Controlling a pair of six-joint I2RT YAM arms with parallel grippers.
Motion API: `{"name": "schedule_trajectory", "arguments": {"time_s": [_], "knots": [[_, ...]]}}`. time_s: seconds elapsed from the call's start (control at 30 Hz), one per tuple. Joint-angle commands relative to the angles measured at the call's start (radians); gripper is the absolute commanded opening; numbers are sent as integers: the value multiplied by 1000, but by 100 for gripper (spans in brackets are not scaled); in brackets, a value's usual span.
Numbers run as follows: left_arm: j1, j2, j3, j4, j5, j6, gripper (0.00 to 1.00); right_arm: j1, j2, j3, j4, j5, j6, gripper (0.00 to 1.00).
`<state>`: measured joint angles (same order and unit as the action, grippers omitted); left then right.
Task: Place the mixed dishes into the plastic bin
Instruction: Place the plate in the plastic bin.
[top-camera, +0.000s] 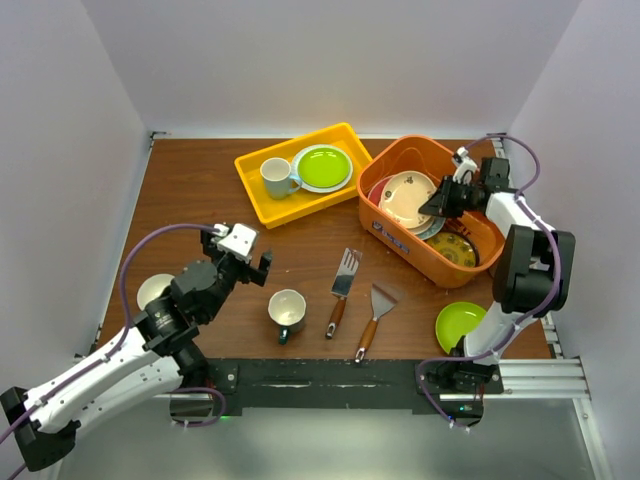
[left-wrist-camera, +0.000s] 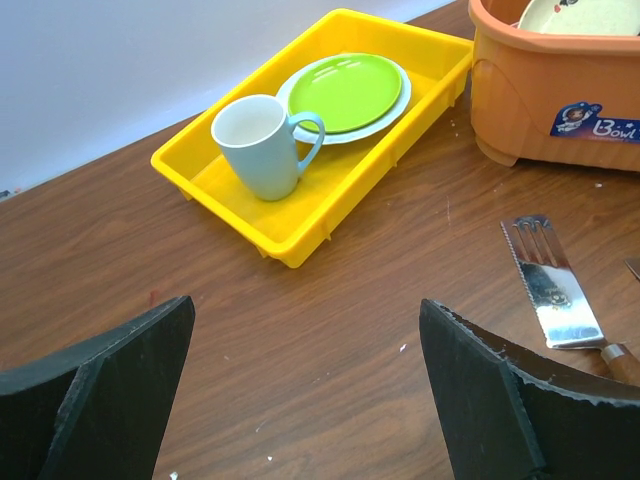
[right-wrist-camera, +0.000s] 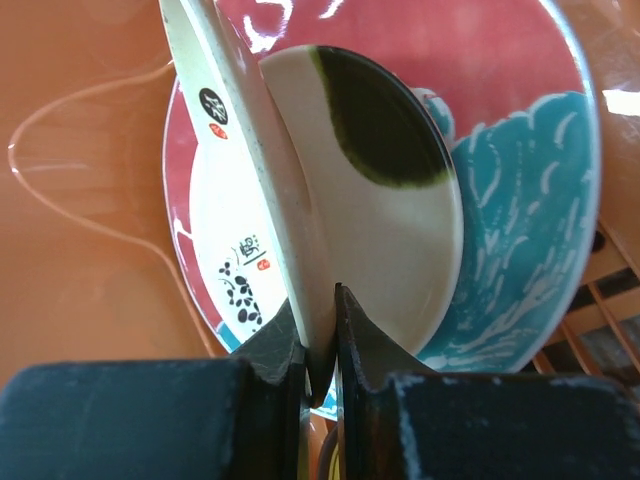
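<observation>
The orange plastic bin (top-camera: 388, 232) stands at the back right and holds several plates. My right gripper (top-camera: 440, 203) reaches into it, shut on the rim of a cream plate (top-camera: 405, 198). In the right wrist view this cream plate (right-wrist-camera: 380, 250) stands on edge between the fingers of the right gripper (right-wrist-camera: 320, 300), in front of a red and blue plate (right-wrist-camera: 520, 180). A yellow patterned plate (top-camera: 455, 250) lies lower in the bin. My left gripper (top-camera: 243, 255) hovers open and empty over the left of the table. Nearby are a mug with a dark green handle and a white bowl (top-camera: 153, 290); a lime plate (top-camera: 460, 323) lies at the front right.
A yellow tray (top-camera: 262, 205) at the back holds a light blue mug (top-camera: 277, 177) and a lime plate (top-camera: 322, 167) on a white one. Two wooden-handled spatulas (top-camera: 343, 285) (top-camera: 375, 315) lie mid-table. In the left wrist view the tray (left-wrist-camera: 230, 195) and bin (left-wrist-camera: 530, 110) lie ahead.
</observation>
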<state>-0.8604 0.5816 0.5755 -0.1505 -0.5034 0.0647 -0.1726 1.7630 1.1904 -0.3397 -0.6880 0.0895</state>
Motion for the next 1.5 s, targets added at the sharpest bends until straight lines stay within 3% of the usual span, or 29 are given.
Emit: {"name": "schedule_trajectory", "arguments": {"time_s": [0.0, 0.37, 0.8, 1.47], "knots": [[12, 3, -2, 48, 17, 11, 100, 12, 0, 0, 10, 33, -33, 14], [17, 0, -2, 48, 25, 9, 100, 13, -94, 5, -33, 107, -117, 51], [18, -5, -2, 46, 32, 9, 100, 10, -385, -47, -82, 173, -277, 89], [23, 1, -2, 45, 40, 7, 100, 2, -712, -244, 13, -126, -384, 99]]}}
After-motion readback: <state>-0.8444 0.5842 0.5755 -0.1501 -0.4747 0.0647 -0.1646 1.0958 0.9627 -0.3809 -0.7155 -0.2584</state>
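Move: The floral plate, still pinched by its rim, reaches about 5 cm left and 2 ahead of the right hand, roughly level with it. Below is the red-and-teal plate in the bin, centred some 3 cm ahead, 6 left and 4 below; the yellow plate lies about 8 cm back, 6 right and 5 below the hand. From the left hand the red-and-teal plate is about 20 cm ahead, 35 right and 18 below. The floral plate is let go over the red-and-teal plate as the right fingers part from nearly shut to almost fully open, the hand at first staying almost in place. Clear of the rim, the hand then climbs about 13 cm and draws back some 9 cm, its wrist rolling roughly 35 degrees while the fingers tip up a little. ##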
